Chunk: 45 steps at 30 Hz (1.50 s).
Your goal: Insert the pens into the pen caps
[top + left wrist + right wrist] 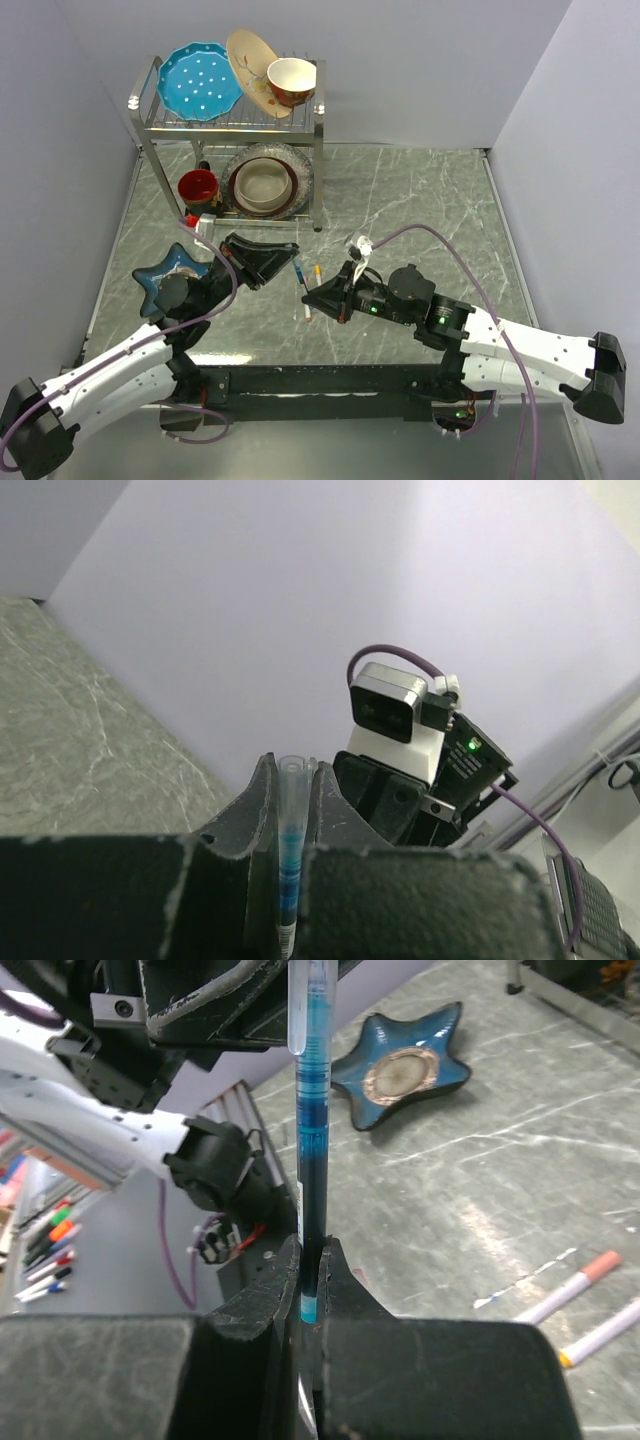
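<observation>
A dark blue pen hangs in the air between both grippers over the table's middle. My right gripper is shut on the pen's lower barrel. My left gripper is shut on the clear pen cap, which covers the pen's other end; the blue shows through it. Two white pens lie on the table beneath the tips of my grippers. One has an orange end and the other has a yellow tip.
A blue star-shaped dish lies at the left by the left arm. A metal dish rack with plates and bowls stands at the back left, with a red mug under it. Grey walls enclose the marble table.
</observation>
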{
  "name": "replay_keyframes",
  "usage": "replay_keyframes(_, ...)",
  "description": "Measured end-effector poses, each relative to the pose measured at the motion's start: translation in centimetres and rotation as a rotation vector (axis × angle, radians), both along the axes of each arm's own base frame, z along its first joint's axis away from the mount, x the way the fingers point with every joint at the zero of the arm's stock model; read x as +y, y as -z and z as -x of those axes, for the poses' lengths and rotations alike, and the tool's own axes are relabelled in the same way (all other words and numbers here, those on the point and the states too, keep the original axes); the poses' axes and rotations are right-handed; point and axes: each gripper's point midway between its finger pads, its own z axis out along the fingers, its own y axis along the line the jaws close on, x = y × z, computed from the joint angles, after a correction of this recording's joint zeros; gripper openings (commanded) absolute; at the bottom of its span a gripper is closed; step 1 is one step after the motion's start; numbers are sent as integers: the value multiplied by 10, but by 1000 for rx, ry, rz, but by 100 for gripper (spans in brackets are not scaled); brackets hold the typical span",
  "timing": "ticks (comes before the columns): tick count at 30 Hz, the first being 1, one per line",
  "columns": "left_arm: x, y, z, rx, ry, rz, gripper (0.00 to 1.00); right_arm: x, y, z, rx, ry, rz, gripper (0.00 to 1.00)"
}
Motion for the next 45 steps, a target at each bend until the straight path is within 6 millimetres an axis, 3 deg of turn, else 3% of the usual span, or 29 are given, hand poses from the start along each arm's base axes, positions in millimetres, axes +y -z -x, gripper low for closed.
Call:
replay_keyframes(8,4,4,-19,36,-88,48,1,-9,-4,-23,-2,52,51,0)
replay_keyframes(17,5,37,-53,188,-203,83,1,-16,14,-52,89,57,198,0)
replay_keyframes(21,8,42,-57,222,-230,124,1,-15,18,-56,111,33,221,0)
replay_keyframes(32,3,72,-59,309,-213,176,1,-21,51,-52,172,-8,246,0)
replay_keyframes(35,1,68,-53,319,-208,136,1,-24,48,-46,157,-21,207,11)
replay_keyframes(38,1,52,-41,293,-195,114,1,-24,36,-35,139,-58,138,36)
replay_keyframes(42,-11,38,-22,268,-132,28,1,-24,14,-32,113,-54,34,50)
replay_keyframes(45,-22,38,-12,258,-88,-59,1,-28,18,-21,109,-54,-4,59)
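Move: My left hand still grips the clear cap of the blue pen; the pen's middle is about 4 cm below it, 2 cm back and 1 cm right. My right hand still pinches the pen's lower end, with the cap about 4 cm ahead, 2 cm left and 7 cm above. On the table 25 cm below my right hand, the orange-ended pen lies some 11 cm ahead, 0 cm sideways; the yellow-ended pen lies 14 cm ahead, 3 cm right. With the blue pen held between them, I carry both hands forward about 6 cm while they sink, the left drawing some 2 cm nearer the right in height and tipping down. Then both come back and rise again, the left also easing right at the last; my right fingers open about halfway and let go of the pen's lower end, while my left keeps its grip on the cap. ##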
